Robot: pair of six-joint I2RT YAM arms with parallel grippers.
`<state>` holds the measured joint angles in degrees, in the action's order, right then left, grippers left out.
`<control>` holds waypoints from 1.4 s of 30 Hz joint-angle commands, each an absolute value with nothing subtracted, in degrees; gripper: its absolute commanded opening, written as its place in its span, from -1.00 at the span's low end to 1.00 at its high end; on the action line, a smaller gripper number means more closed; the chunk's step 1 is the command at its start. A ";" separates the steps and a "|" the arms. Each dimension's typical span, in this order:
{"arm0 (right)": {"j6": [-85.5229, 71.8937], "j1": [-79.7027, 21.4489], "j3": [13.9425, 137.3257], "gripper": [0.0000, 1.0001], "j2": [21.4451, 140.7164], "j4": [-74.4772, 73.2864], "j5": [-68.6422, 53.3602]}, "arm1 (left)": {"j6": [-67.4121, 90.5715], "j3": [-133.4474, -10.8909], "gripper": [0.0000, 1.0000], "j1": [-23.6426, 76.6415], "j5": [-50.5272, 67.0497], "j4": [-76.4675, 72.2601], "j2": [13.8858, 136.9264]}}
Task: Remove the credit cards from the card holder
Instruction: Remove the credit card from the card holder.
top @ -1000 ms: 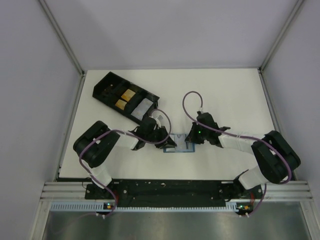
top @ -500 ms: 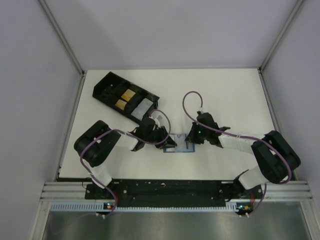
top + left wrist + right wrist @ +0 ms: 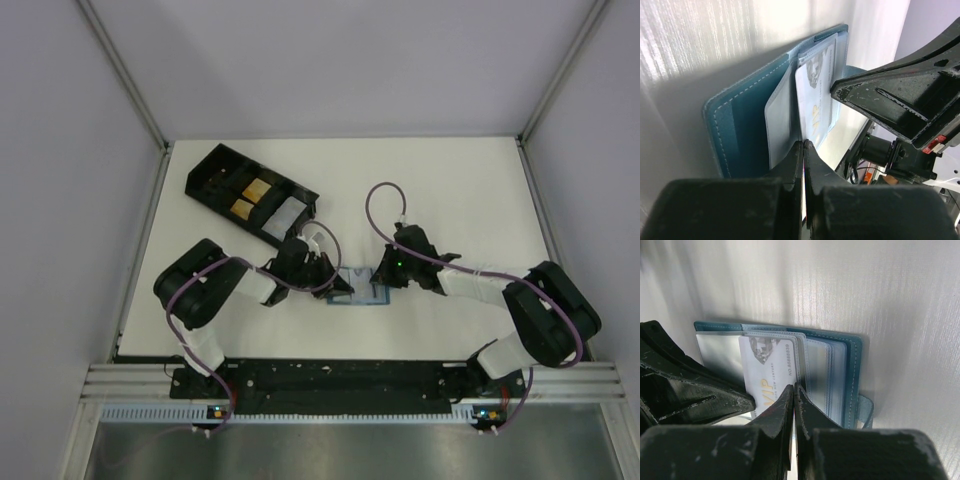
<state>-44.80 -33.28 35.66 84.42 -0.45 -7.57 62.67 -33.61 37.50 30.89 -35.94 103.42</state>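
Note:
The blue card holder (image 3: 362, 290) lies open on the white table between both arms. In the left wrist view its teal cover (image 3: 740, 120) and clear sleeves show, with a white credit card (image 3: 815, 95) marked VIP sticking partway out of a sleeve. My left gripper (image 3: 804, 144) is shut on that card's near edge. In the right wrist view the card (image 3: 767, 370) lies left of the stacked sleeves, and my right gripper (image 3: 793, 386) is shut, its tips down on the holder (image 3: 852, 370) beside the card. From above, the left gripper (image 3: 343, 292) and right gripper (image 3: 381, 283) meet over the holder.
A black compartmented tray (image 3: 250, 195) with a few cards in it lies at the back left, close to the left arm's wrist. Metal frame rails border the table on both sides. The holder's small tab (image 3: 865, 410) sticks out on the right.
The left gripper's jaws have closed onto the card's edge, and the left arm's elbow has shifted slightly right. The right arm and the holder have not moved.

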 commanded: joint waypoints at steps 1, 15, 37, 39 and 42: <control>-43.33 -32.17 33.58 -1.00 87.01 -7.38 -3.34 | 63.54 -31.03 -1.00 36.56 31.46 -42.71 103.97; -43.07 -31.38 34.01 -1.00 87.54 -8.79 -2.64 | 61.44 -25.93 -1.00 34.45 31.82 -43.16 101.08; -32.18 -31.46 39.99 -0.47 77.35 -10.11 -5.62 | 57.83 -18.99 -1.00 29.71 39.81 -53.78 94.75; -30.16 -31.38 40.86 -0.31 75.94 -9.93 -6.85 | 57.66 -18.72 -1.00 29.45 40.69 -55.28 93.96; -26.03 -31.46 42.10 -0.09 74.53 -8.97 -10.71 | 57.39 -18.98 -1.00 29.36 42.18 -56.51 93.08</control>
<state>-32.88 -31.97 37.95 77.97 -10.00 -7.05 58.96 -19.25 29.87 38.81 -49.74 95.66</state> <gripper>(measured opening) 0.408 0.008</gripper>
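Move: The credit card lies in the holder's clear sleeve, its left edge already pinched by the left fingers. Its middle is about 2 cm right and 1 cm ahead of them at nearly their height; the open card holder's middle is much the same way. From the shut right fingertips, resting on the sleeve, the card's middle is level ahead-wise, some 3 cm left; the holder's strap is about 6 cm right and 2 cm back. The card, kept pinched by its edge, is drawn out of the sleeve to the left by about 5 cm, the left hand first going almost level, then easing back some 2 cm and rising at the end. Meanwhile the closed right fingers stay on the holder to hold it down, until near the end they lift off, going roughly 2 cm up and right while opening to under half. ##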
